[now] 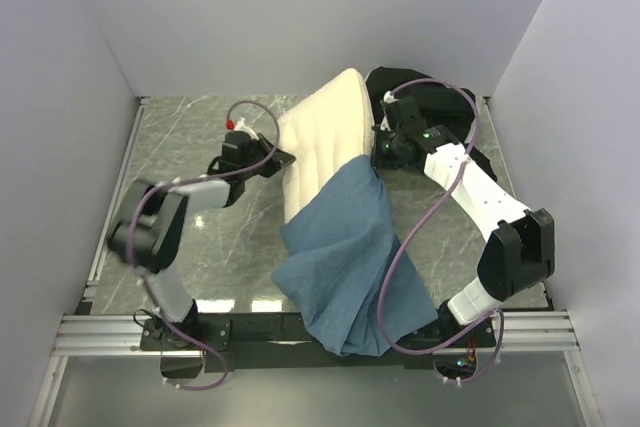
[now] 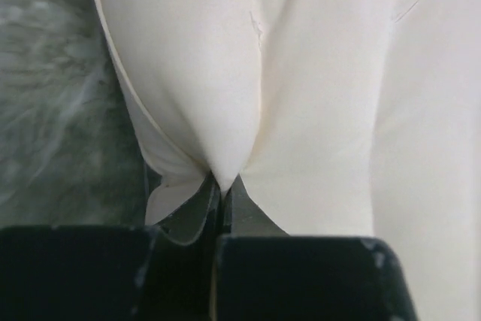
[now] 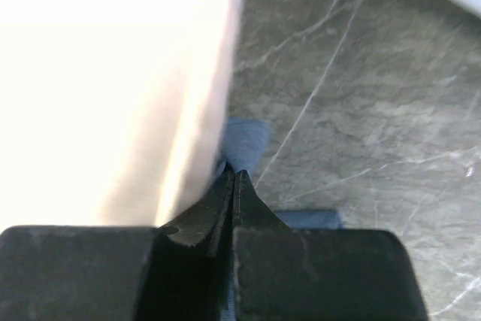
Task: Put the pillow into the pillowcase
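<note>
The cream-white pillow (image 1: 322, 137) lies tilted in the middle of the table, its near half inside the dusty-blue pillowcase (image 1: 345, 257), which trails over the table's front edge. My left gripper (image 1: 283, 159) is at the pillow's left edge, shut on a pinched fold of the pillow (image 2: 225, 110). My right gripper (image 1: 378, 155) is at the pillow's right side, shut on the blue edge of the pillowcase (image 3: 244, 144), with the pillow (image 3: 113, 88) bright beside it.
Dark marbled table top (image 1: 190, 147) lies left of the pillow. A black object (image 1: 440, 102) sits at the back right behind the right arm. White walls enclose the left, back and right. The metal rail (image 1: 100, 332) runs along the front edge.
</note>
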{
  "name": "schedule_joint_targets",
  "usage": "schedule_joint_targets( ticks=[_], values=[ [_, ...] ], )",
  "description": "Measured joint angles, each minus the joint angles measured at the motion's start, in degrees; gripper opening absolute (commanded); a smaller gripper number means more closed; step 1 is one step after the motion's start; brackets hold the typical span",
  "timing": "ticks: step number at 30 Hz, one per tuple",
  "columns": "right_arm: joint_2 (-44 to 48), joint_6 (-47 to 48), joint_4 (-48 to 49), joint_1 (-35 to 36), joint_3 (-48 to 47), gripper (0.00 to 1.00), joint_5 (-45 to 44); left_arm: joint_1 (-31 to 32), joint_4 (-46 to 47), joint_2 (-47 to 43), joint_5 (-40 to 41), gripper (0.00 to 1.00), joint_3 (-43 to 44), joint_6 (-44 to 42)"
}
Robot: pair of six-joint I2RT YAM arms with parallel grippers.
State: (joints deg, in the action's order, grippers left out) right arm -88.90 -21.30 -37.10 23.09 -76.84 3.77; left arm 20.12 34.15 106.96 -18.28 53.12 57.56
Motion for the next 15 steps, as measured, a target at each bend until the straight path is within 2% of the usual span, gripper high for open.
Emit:
schedule_joint_targets(
  ticks=[5, 8, 11, 14, 15],
  values=[
    [-1.4, 0.7, -5.2, 0.8, -7.6, 0.0, -3.2, 0.0, -20.1, -22.6, 12.1, 0.01, -1.3, -3.7],
    [-4.1, 0.9, -8.1, 2.4, -15.0, 0.01, -6.1, 0.0, -26.2, -32.9, 16.3, 0.01, -1.3, -4.0],
    [-7.7, 1.2, -10.7, 4.5, -22.4, 0.05, -8.5, 0.1, -30.3, -39.6, 19.1, 0.01, -2.3, -3.9],
    [-13.4, 1.7, -13.2, 6.3, -31.4, 0.4, -9.9, 0.0, -34.5, -44.0, 22.4, 0.01, -5.2, -3.6],
    [-15.5, 1.9, -13.4, 6.7, -34.2, 0.6, -10.5, 0.0, -36.0, -44.7, 23.3, 0.01, -6.0, -3.4]
  ],
)
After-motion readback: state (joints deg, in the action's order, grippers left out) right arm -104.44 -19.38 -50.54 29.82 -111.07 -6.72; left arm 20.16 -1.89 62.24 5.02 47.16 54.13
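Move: Both grippers already grip: the left has the pillow's left edge, the right the pillowcase rim at the pillow's right side. From the left hand the pillowcase's middle lies some 23 cm back, 13 cm right and 6 cm lower; the exposed pillow's middle is about 4 cm ahead and 9 cm right. From the right hand the case is roughly 22 cm back and 7 cm left, well below, and the basket 11 cm ahead and 11 cm right, 12 cm lower. Sharply up, left and back, the left hand hoists the pillow by its pinched left edge, rising some 15 cm and easing down slightly at the end, while turning about 20 degrees counter-clockwise. The right hand rises about 8 cm, swinging forward and left with the pillowcase rim, and its fingers start to open at the end. ##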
